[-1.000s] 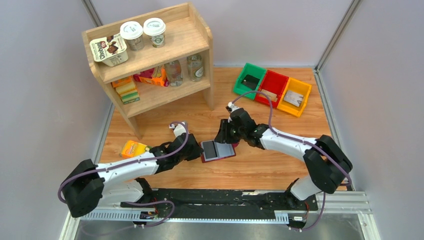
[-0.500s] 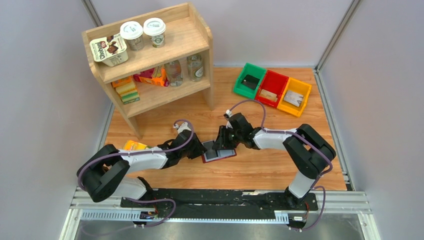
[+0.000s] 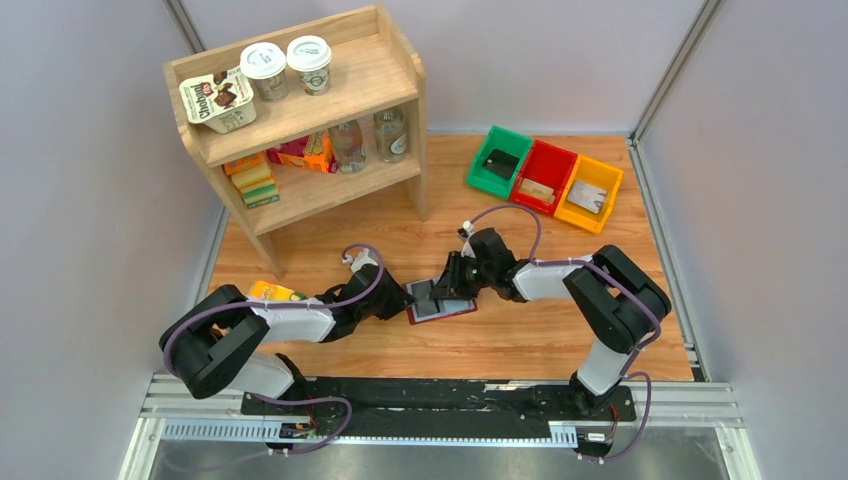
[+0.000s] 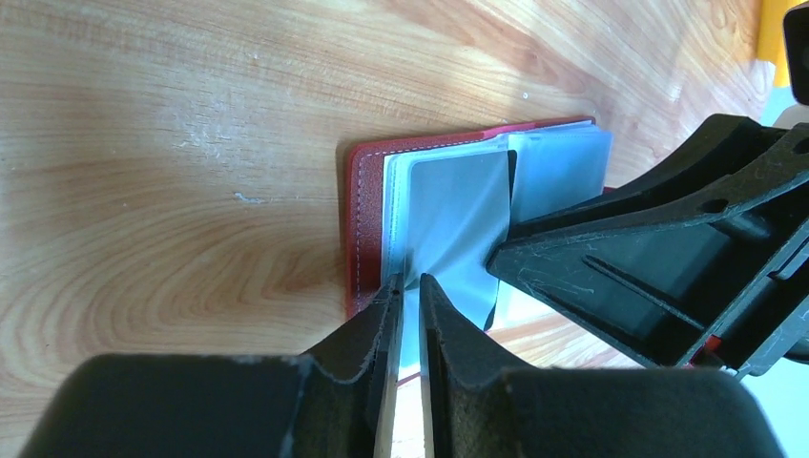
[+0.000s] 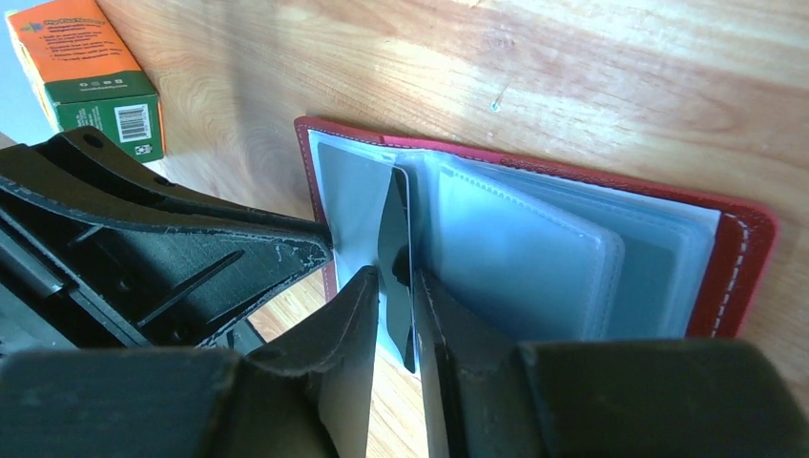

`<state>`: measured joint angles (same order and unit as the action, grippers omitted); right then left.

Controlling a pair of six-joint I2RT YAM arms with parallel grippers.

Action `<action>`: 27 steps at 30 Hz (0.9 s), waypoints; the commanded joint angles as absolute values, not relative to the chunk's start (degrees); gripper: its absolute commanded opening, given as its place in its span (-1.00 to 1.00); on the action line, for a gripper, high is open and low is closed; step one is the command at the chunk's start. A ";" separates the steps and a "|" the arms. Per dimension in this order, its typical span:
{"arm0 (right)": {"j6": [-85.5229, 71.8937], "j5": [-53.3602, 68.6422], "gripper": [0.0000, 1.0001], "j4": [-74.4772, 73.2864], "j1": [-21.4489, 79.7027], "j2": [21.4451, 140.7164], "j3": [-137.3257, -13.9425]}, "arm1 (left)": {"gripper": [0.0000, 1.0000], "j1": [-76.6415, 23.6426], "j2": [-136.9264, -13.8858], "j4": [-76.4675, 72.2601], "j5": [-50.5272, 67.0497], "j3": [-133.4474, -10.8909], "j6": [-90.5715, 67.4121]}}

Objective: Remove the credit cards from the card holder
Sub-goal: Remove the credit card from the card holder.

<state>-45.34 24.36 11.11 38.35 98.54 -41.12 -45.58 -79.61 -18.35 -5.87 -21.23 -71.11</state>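
Observation:
The maroon card holder (image 3: 441, 317) lies open on the table, its grey clear sleeves fanned out (image 5: 534, 258). One sleeve with a dark credit card (image 5: 391, 224) stands up from the left half. My right gripper (image 5: 393, 272) straddles that raised leaf; its jaws are narrow, with a slit still showing beside the card. My left gripper (image 4: 408, 284) reaches in from the holder's left edge (image 4: 363, 219), jaws nearly together around the rim of a clear sleeve (image 4: 458, 219), daylight still between them. In the top view, the left gripper (image 3: 408, 296) and right gripper (image 3: 452, 288) face each other over the holder.
An orange-and-green box (image 3: 268, 294) lies behind the left arm. A wooden shelf (image 3: 300, 120) with cups and bottles stands at the back left. Green (image 3: 497, 160), red (image 3: 545, 177) and yellow (image 3: 590, 192) bins sit at the back right, each with a small flat item.
Both grippers have closed in on the holder and narrowed their jaws. The left one slid right to its edge; the right one came down and nearer. A sleeve now stands up.

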 commanded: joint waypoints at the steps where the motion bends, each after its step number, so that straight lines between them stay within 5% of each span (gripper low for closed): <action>1: -46.93 27.77 -0.49 18.01 37.62 98.79 -38.76 | -0.59 -45.62 -82.44 -12.31 -5.71 -19.86 -70.93; 14: -51.06 36.12 -0.56 35.14 34.10 98.96 -32.87 | -0.61 -45.62 -84.99 -12.39 -5.36 -20.13 -71.54; 27: -53.62 39.02 -0.91 42.36 32.70 101.25 -31.11 | -0.62 -45.62 -85.60 -12.57 -5.27 -19.95 -71.89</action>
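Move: Straddled by the right hand's slightly open fingers, the raised edge of the dark credit card and its clear sleeve leaves the card's middle about 2 cm to their left, level and 1 cm below. The open card holder's middle is some 1 cm right and 1 cm back of that hand, and the shelf's near right foot about 16 cm ahead and 3 cm left. From the left fingertips the card lies 3 cm to the right, and the holder's middle 6 cm right, both level front to back and 1 cm lower. Closing its fingers from about a quarter open to nearly shut, the right hand pinches the upright edge of the card and sleeve, easing half a centimetre to the right and then rising about 1 cm while the wrist rolls some 15 degrees so that the fingers point less steeply down. The left fingertips keep pressing on the holder's left leaf, creeping under 1 cm to the right. ##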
